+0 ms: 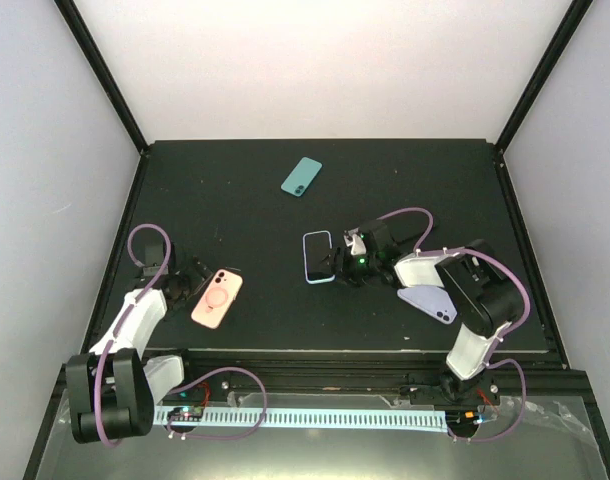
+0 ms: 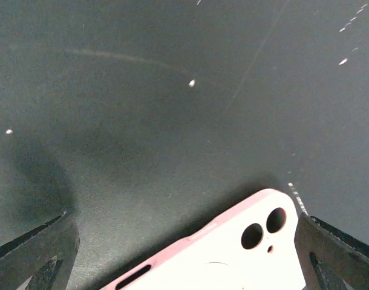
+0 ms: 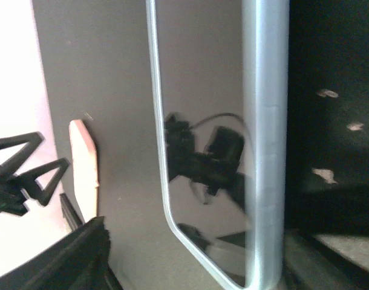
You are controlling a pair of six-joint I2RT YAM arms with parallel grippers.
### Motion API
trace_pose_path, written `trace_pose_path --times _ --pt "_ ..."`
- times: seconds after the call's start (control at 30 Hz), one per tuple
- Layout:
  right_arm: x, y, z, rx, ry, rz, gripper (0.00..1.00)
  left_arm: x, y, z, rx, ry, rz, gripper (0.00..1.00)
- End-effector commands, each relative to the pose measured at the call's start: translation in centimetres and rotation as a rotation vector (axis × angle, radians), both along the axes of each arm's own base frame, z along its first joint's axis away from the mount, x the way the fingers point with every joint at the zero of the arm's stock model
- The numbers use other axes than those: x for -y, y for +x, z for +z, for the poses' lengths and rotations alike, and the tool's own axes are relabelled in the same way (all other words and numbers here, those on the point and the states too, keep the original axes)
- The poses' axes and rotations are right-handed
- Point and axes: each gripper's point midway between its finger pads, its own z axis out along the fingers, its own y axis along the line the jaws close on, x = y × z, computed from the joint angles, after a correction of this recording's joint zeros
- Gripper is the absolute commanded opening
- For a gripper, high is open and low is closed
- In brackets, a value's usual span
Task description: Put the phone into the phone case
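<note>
The teal phone (image 1: 301,176) lies back up at the far middle of the black table, away from both grippers. The lavender phone case (image 1: 428,303) lies near the front right, partly under my right arm. My right gripper (image 1: 343,258) (image 3: 199,254) is turned on its side at the right long edge of a light blue-rimmed phone (image 1: 319,257) (image 3: 266,139) that lies screen up. Its jaws stand apart. My left gripper (image 1: 185,283) (image 2: 187,260) is open over the camera end of a pink phone (image 1: 217,298) (image 2: 233,254).
The table (image 1: 235,200) is walled by white panels with black frame posts at the back corners. The pink phone (image 3: 83,157) and my left arm (image 3: 15,175) show far off in the right wrist view.
</note>
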Motion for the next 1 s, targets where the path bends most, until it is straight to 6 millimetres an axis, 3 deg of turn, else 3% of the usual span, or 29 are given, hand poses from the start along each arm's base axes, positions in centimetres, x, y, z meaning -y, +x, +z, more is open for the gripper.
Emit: trace_pose_path --times 0.0,0.07,0.17,0.2,0.37,0.5,0.67,0.77,0.97 --pt "1.6 1.5 0.7 0.028 -0.079 -0.073 0.81 0.2 0.4 -0.9 -0.01 -0.019 -0.01 0.99" --pt "1.9 2.2 1.3 0.035 -0.082 -0.098 0.88 0.6 0.5 -1.3 -0.012 -0.047 -0.016 0.99" --pt "2.7 3.4 2.1 0.057 -0.12 -0.14 0.9 1.0 0.5 -1.7 -0.004 -0.068 -0.019 0.99" --pt "3.0 3.7 2.6 0.075 -0.125 -0.148 0.98 1.0 0.4 -2.0 -0.013 -0.069 -0.019 0.98" --pt "4.6 5.1 5.8 0.156 -0.124 -0.219 1.0 1.5 0.2 -3.1 -0.051 -0.095 -0.046 0.99" --pt "7.2 6.0 5.9 0.142 -0.242 -0.247 1.0 2.7 0.0 -3.8 -0.067 -0.156 -0.08 0.99" --pt "11.6 7.3 7.0 0.197 -0.428 -0.361 1.0 4.0 -0.6 -4.5 -0.075 -0.228 -0.103 0.99" --pt "14.8 8.0 7.3 0.145 -0.566 -0.471 1.0 4.1 -0.9 -5.1 -0.084 -0.229 -0.095 0.99" --pt "17.8 8.5 5.0 -0.021 -0.606 -0.579 1.0 5.2 -1.1 -5.3 -0.095 -0.29 -0.124 0.99"
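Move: The phone, already in its light blue case, lies at the right hand's opening fingers: its middle is about 5 cm to that hand's left, 2 cm farther out and some 2 cm below. From the same hand, the teal phone lies about 31 cm ahead and 11 cm left, the lilac phone roughly 10 cm back and 24 cm right. From the left hand the cased phone is about 32 cm right, 7 cm ahead and 4 cm below. The cased phone comes free at its right long edge as the right fingers finish spreading to fully open and the hand backs off: to the right by some 15 cm, forward about 10 cm and up, turning clockwise with the fingers tipping further down. The open left hand dips slightly, then slides forward and right about 5 cm beside the pink phone. ##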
